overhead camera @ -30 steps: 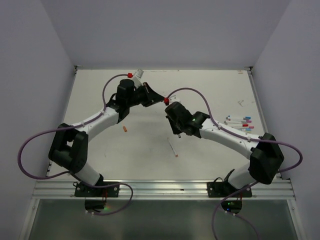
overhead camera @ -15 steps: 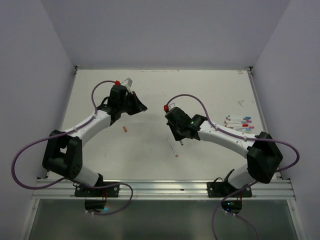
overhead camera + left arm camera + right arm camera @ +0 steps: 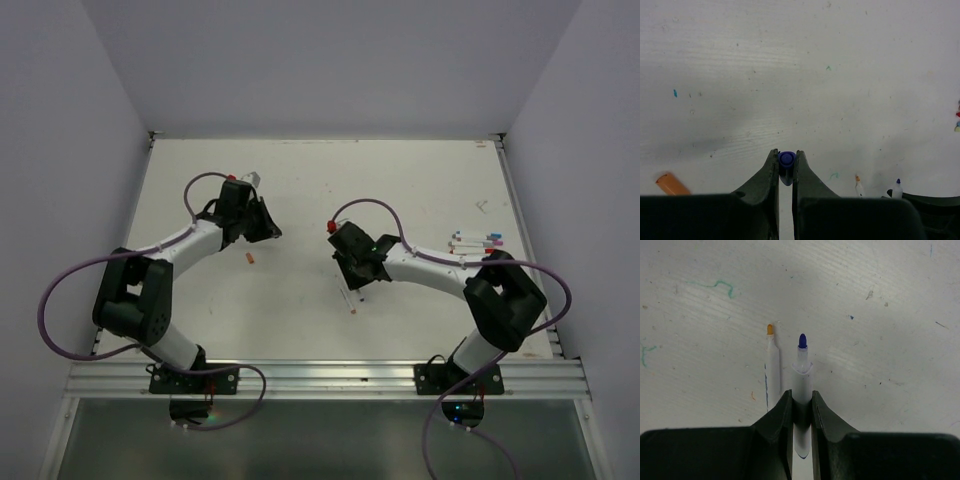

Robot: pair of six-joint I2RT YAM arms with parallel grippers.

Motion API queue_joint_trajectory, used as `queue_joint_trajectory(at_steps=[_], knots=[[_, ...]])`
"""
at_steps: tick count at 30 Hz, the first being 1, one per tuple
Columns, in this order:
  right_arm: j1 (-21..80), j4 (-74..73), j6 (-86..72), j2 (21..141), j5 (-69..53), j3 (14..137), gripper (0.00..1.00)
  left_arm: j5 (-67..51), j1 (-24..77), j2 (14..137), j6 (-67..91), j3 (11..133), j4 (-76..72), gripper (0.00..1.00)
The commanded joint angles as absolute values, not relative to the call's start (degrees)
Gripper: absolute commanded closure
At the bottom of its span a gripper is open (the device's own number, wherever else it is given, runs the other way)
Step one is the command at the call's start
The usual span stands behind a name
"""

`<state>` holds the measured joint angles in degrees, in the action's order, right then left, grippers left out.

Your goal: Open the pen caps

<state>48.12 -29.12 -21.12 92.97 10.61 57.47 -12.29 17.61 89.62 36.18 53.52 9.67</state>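
Observation:
My left gripper point(image 3: 785, 155) is shut on a small blue pen cap point(image 3: 786, 161), held just above the table; from above this gripper point(image 3: 272, 228) is left of centre. My right gripper point(image 3: 801, 395) is shut on a white pen body with a bare blue tip point(image 3: 802, 371), low over the table at centre point(image 3: 360, 285). Beside it lies an uncapped orange-tipped pen point(image 3: 771, 365) point(image 3: 346, 296). An orange pen cap point(image 3: 671, 183) point(image 3: 250, 258) lies on the table near the left gripper.
Several capped pens point(image 3: 478, 243) lie in a row at the table's right side. The white table point(image 3: 420, 180) has walls on three sides. Small ink marks point(image 3: 715, 285) dot the surface.
The two grippers have drawn apart. The left one moved left and nearer with the blue cap. The right one came down and nearer with the pen, beside the orange-tipped pen.

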Motion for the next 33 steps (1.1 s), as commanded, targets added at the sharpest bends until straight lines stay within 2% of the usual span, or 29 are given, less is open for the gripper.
queue_joint_trajectory(at_steps=[1,14,33], knots=[[47.5,-25.7,-22.2,93.2,9.3,56.8,1.00,-10.8,17.2,91.1,34.5,53.6,10.9,1.00],[47.4,-21.6,-22.2,96.4,7.8,54.0,1.00,-8.5,17.2,91.1,34.3,50.4,11.8,1.00],[49.0,-18.6,-23.3,98.2,5.9,53.7,1.00,2.2,17.2,93.2,34.7,49.4,16.2,1.00]])
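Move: The left gripper already holds the blue cap. The loose orange cap, beside which it comes down, lies about 8 cm to its left, 3 cm back and 8 cm below, on otherwise bare table. The right gripper already holds the open blue pen. The middle of the open orange pen, lying on the table, is roughly 4 cm to that gripper's left, 1 cm back and 4 cm below. Bring the left gripper down about 6 cm while carrying it left and somewhat back towards the orange cap, tilting the wrist some 15 degrees so the fingers swing left; keep the blue cap pinched. Meanwhile lower the right gripper some 2.5 cm with the blue pen beside the orange pen, stop sinking there, then ease about a centimetre left, fingers still shut. ##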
